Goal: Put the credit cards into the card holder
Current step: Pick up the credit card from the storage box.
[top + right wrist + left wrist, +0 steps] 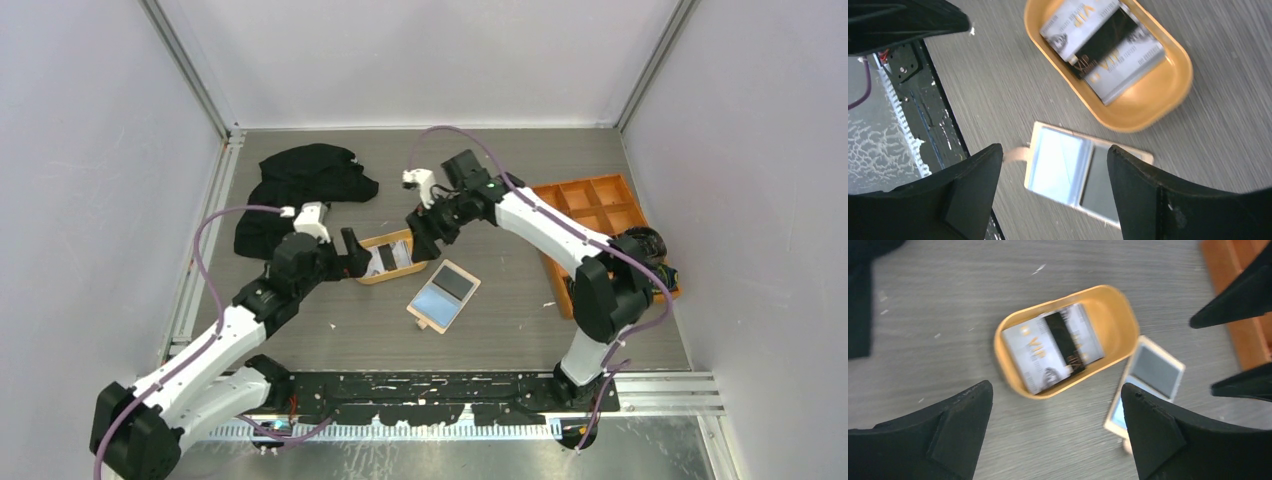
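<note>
Several pale credit cards (393, 257) printed "VIP", one of them black, lie stacked in an orange oval tray (420, 271). They show in both wrist views as credit cards (1048, 347) and credit cards (1103, 45). The card holder (443, 295) lies open flat on the table just right of the tray, pale blue-grey inside up, and its snap tab (1015, 154) sticks out. My left gripper (355, 255) hovers open at the tray's left end, my right gripper (422, 238) open at its right end. Neither holds anything. In the wrist views, left gripper (1055, 390) sits over the tray rim, right gripper (1053, 150) over the card holder (1073, 172).
An orange compartmented box (600, 225) stands at the right, beside the right arm. A black cloth (300, 185) lies heaped at the back left. The black base rail (450, 385) runs along the near edge.
</note>
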Robot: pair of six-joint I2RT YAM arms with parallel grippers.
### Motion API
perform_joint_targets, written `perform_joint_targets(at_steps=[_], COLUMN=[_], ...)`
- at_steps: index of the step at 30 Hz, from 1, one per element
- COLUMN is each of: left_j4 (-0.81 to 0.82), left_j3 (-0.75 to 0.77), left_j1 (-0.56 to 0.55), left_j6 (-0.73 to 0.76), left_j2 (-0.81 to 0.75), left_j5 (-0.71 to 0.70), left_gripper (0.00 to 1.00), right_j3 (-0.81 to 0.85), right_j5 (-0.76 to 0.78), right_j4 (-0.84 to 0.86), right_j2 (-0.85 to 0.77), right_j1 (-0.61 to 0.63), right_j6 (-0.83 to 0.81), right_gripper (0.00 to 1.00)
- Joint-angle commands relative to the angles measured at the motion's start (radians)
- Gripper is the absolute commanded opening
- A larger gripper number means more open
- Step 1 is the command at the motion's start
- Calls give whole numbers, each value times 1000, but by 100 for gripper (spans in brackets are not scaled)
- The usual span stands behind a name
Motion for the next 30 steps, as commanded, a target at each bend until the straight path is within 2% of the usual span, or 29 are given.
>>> perform_joint_targets(at_steps=[1,6,9,11,17,24,27,30], left_j4=[-7,59,174,215,156,102,126,125], left_j3=[-96,-158,-177,-165,-83,-38,-16,11], left_j1=[60,231,328,359,372,372,370,369], left_j6=[-46,-125,-160,-162,-113,-103,-123,-152], left_j2=[-119,-112,-49,12,188,295,366,438], left_j5=[-103,119,312,379,409,396,426,455], left_gripper=[100,100,99,98,87,81,72,56], right_j3=[131,113,68,57,48,25,25,31], right_j5=[40,33,47,67,127,230,221,263], right_j4=[-29,76,146,174,261,332,346,341], right_j2=[97,160,167,169,186,222,241,251], right_j1=[72,103,106,103,104,104,107,116], right_j6=[-21,121,190,216,418,664,701,718], right_gripper=[82,82,83,83,84,81,80,80])
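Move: The credit cards lie in the storage box, about 10 cm left of the right hand, level with it fore and aft, and 12 cm below. The card holder is some 8 cm back of that hand, straight in line sideways and 14 cm below. From the left hand, the box's middle is roughly 9 cm right, 3 cm ahead and 13 cm below; the black cloth is about 9 cm left, 15 cm ahead and 14 cm below. Over the cards in the storage box the right hand closes in, open, going some 7 cm left and as far down, then edging forward while it turns clockwise about 25 degrees. The left hand sinks about 10 cm beside the box's left end, swinging left and then partly back right, tipping its fingers down and narrowing them to about two thirds open. ##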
